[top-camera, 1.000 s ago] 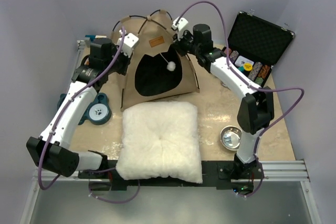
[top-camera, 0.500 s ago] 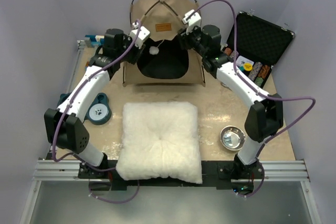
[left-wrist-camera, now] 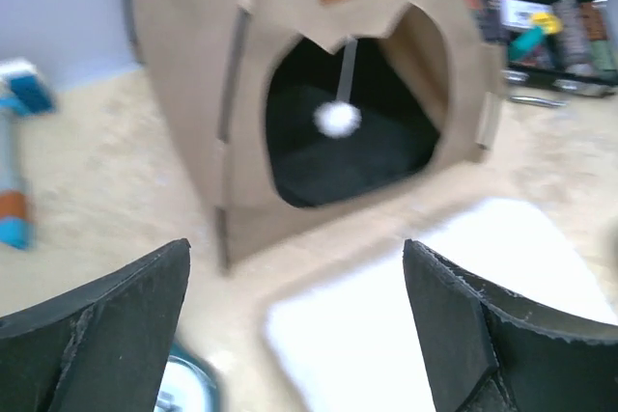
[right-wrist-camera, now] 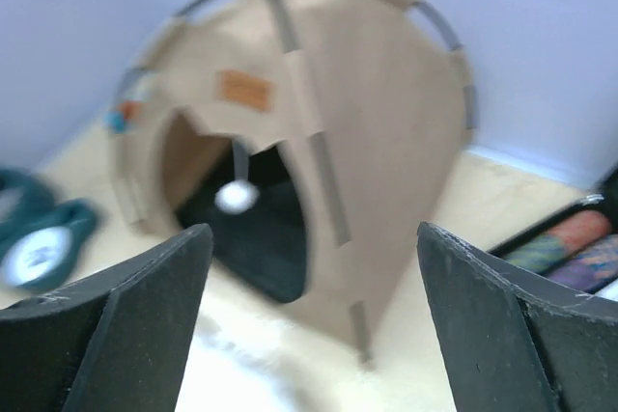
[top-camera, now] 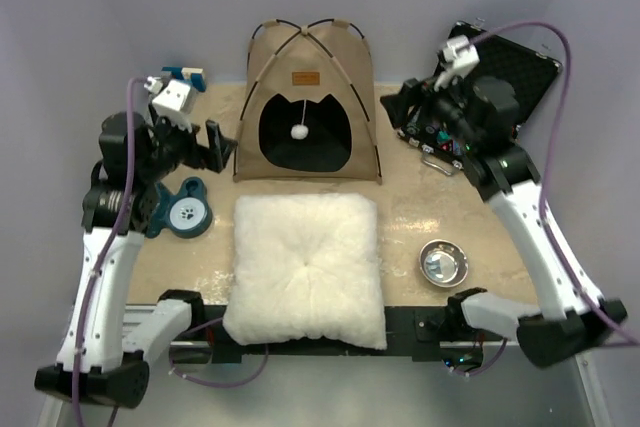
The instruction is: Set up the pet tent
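The pet tent (top-camera: 308, 67) stands upright at the back middle of the table, tan with dark crossed poles over its top. Its black arched opening faces the front, with a white pompom (top-camera: 298, 132) hanging in it. My left gripper (top-camera: 203, 145) hovers open to the left of the tent, apart from it. My right gripper (top-camera: 400, 115) hovers open to its right, also apart. In the left wrist view the tent (left-wrist-camera: 241, 74) lies ahead of the open left gripper (left-wrist-camera: 296, 243). In the right wrist view the tent (right-wrist-camera: 386, 123) lies beyond the open right gripper (right-wrist-camera: 314, 229).
A white puffy cushion (top-camera: 305, 267) lies in front of the tent. A teal paw-print bowl (top-camera: 186, 215) sits at the left, a steel bowl (top-camera: 443, 262) at the front right. An open black case (top-camera: 500, 62) holding chips stands at the back right. A blue-and-white item (top-camera: 185, 77) lies at the back left.
Both grippers have opened, let go of the tent and drawn away to either side. The tent has gone from tilted and lifted to standing at the back.
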### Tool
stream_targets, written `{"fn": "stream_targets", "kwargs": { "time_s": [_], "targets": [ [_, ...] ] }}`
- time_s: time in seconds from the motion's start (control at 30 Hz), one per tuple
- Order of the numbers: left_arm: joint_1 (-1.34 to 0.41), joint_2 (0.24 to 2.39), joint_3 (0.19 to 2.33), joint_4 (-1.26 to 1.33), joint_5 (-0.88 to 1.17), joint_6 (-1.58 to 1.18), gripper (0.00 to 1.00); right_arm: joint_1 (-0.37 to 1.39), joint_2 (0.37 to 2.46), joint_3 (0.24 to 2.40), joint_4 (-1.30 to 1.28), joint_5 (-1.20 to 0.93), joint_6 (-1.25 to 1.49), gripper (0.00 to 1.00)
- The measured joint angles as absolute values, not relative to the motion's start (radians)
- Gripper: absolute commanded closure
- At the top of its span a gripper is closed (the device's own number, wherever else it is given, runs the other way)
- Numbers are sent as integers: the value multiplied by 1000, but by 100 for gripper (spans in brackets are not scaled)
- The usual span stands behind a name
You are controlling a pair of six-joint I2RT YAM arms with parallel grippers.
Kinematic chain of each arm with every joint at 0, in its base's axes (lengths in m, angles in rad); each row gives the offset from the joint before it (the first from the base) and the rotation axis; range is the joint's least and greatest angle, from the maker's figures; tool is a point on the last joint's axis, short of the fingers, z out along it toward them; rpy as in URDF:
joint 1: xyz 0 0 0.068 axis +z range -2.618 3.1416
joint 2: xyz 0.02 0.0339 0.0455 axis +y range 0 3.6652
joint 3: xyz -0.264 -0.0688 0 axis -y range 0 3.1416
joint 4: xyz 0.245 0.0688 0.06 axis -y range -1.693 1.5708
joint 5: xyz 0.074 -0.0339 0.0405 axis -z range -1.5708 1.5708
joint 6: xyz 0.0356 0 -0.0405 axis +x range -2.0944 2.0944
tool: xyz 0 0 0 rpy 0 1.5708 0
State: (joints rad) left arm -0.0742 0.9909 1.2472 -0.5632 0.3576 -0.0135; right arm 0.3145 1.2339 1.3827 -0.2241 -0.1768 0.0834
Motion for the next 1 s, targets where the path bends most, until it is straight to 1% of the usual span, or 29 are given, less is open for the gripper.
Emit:
{"fn": "stream_targets", "kwargs": {
  "time_s": [0.1, 0.2, 0.27, 0.33, 0.4, 0.5, 0.57, 0.63, 0.67, 0.73, 0.77, 0.8, 0.83, 0.93, 1.0],
  "targets": [
    [-75, 883, 1116, -638, 417, -121, 11, 329, 1052, 1230, -260, -255, 171, 10],
    [-74, 909, 956, -730, 449, -217, 9, 336, 976, 1064, -295, -310, 226, 10],
    [-74, 960, 840, -783, 461, -273, 8, 335, 987, 955, -327, -329, 260, 10],
    [-74, 983, 741, -828, 467, -311, 4, 334, 1034, 849, -357, -342, 298, 10],
    [-74, 984, 668, -855, 475, -342, 4, 335, 1072, 757, -405, -360, 337, 9],
    [-74, 982, 599, -845, 503, -381, 2, 336, 1108, 674, -419, -406, 405, 6],
    [-74, 982, 573, -828, 525, -400, 5, 343, 1140, 632, -404, -435, 456, 6],
    [-74, 982, 562, -806, 547, -411, 14, 350, 1165, 598, -387, -458, 502, 7],
    [-74, 983, 557, -789, 557, -417, 20, 355, 1174, 583, -369, -468, 523, 10],
    [-74, 986, 545, -757, 577, -429, 35, 365, 1184, 558, -326, -489, 557, 18],
    [-74, 989, 537, -737, 591, -435, 48, 374, 1192, 550, -297, -505, 572, 24],
    [-74, 990, 528, -710, 607, -439, 59, 381, 1200, 549, -276, -518, 580, 31],
    [-74, 988, 519, -685, 624, -445, 67, 395, 1208, 550, -244, -529, 587, 38],
    [-97, 943, 506, -619, 658, -452, 100, 448, 1215, 572, -183, -552, 592, 64],
    [-162, 886, 521, -583, 654, -448, 100, 492, 1185, 601, -163, -548, 602, 86]
  ]
}}
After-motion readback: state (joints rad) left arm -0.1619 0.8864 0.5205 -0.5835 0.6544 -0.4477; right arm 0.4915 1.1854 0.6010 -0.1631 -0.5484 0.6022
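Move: The white cushion's middle lies some 22 cm back, 18 cm to the right and 28 cm below the left hand; from the right hand it is about 29 cm back, 21 cm to the left and 33 cm below. The pet tent stands directly beyond the cushion, its middle about 40 cm farther out. The paw-print dish is roughly 7 cm back, 13 cm left and 30 cm below the left hand; the steel bowl about 27 cm back, 16 cm right and 36 cm below the right hand. The cushion is taken by both side edges, a little beyond its middle: the open hands swoop down and back about 30 cm, away from the tent, tipping some 60 degrees down. Low beside the cushion they begin closing, swing in towards each other and rise a few centimetres. The left pinches its edge fully shut; the right closes about halfway, fur between its fingers. ##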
